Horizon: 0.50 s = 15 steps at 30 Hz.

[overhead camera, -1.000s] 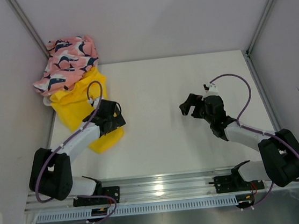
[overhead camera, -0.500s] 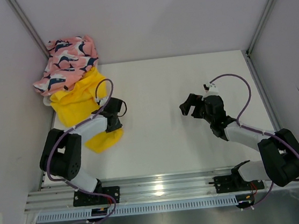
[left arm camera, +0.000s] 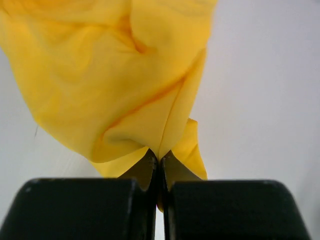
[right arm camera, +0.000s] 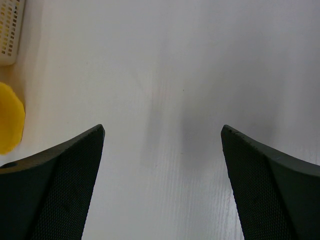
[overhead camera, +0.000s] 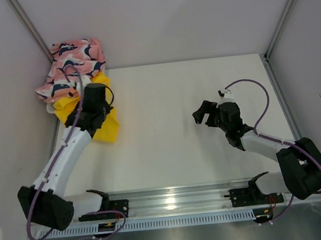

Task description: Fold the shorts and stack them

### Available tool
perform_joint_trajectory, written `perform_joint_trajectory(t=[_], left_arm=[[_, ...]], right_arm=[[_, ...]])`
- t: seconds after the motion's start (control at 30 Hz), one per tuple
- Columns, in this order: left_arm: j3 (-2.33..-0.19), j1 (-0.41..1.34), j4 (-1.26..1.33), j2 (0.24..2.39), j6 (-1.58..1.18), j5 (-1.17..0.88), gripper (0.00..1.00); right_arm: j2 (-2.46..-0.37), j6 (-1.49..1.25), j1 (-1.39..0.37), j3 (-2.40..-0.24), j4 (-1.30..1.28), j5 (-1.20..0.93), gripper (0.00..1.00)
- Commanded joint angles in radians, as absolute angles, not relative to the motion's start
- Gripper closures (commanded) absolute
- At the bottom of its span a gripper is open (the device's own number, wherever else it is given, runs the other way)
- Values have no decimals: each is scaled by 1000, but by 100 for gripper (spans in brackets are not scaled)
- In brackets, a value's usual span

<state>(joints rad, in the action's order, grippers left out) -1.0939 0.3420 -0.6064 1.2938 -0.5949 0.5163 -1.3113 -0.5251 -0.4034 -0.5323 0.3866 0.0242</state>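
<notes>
The yellow shorts (overhead camera: 108,127) lie crumpled at the table's back left, partly under my left arm. In the left wrist view the same yellow shorts (left arm camera: 115,85) hang bunched in front of the jaws. My left gripper (left arm camera: 161,161) is shut on a pinched fold of them, and in the top view that left gripper (overhead camera: 97,116) sits over the cloth. The pink whale-print shorts (overhead camera: 73,63) are heaped behind the yellow pair in the corner. My right gripper (overhead camera: 201,114) is open over bare table at mid right, and the right gripper (right arm camera: 162,131) holds nothing.
A white mesh basket (right arm camera: 10,30) shows at the right wrist view's top left, with a bit of yellow shorts (right arm camera: 10,122) below it. Side walls with metal posts close in the table on both sides. A metal rail (overhead camera: 175,199) runs along the near edge.
My left gripper has shut on the yellow shorts and swung toward the back left, dragging their near end up the table. The right arm has not moved.
</notes>
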Motion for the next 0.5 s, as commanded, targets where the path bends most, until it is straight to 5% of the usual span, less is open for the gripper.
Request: perform_joint_trajectory(t=[0.0,0.13,0.2,0.3,0.47], left_arm=[[-1314,316,-595,1160,-600,523,100],[-1645,314,-574,1189,-500,496,100],[-1750,314,-422,1132,-410,308,100],[-1790,318,-261,1036,-393,93,100],[-1740,318,-140,901,-454,12,100]], right_arm=[[-1319,-531,-399,-569,411,12,1],[-1307,-531,-397,-565,406,12,0],[-1304,-529,-396,-561,410,14,1],[-1315,-529,-396,-569,411,12,0],[-1321,-528,-396,-574,406,14,1]])
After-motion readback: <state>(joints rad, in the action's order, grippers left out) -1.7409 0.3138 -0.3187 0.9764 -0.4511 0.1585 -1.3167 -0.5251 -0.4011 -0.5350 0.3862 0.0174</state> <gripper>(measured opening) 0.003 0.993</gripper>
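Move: The left gripper already holds a pinch of the yellow shorts, roughly 16 cm above the table. Their middle hangs and lies about 5 cm ahead of this hand, 8 cm to its left and 10 cm below. The pink patterned shorts are heaped some 22 cm ahead, 15 cm left and 13 cm lower. From the idle right hand, the middle of the yellow shorts is about 10 cm ahead, 41 cm left and slightly lower. Fast and almost straight up, the left hand whips the pinched yellow shorts some 44 cm higher, then over the second half also swings about 12 cm back towards its base. The wrist tips up all the way, by about 65 degrees, and turns a little clockwise, so the fingers go from pointing forward and down to pointing upward, still shut on the cloth. ##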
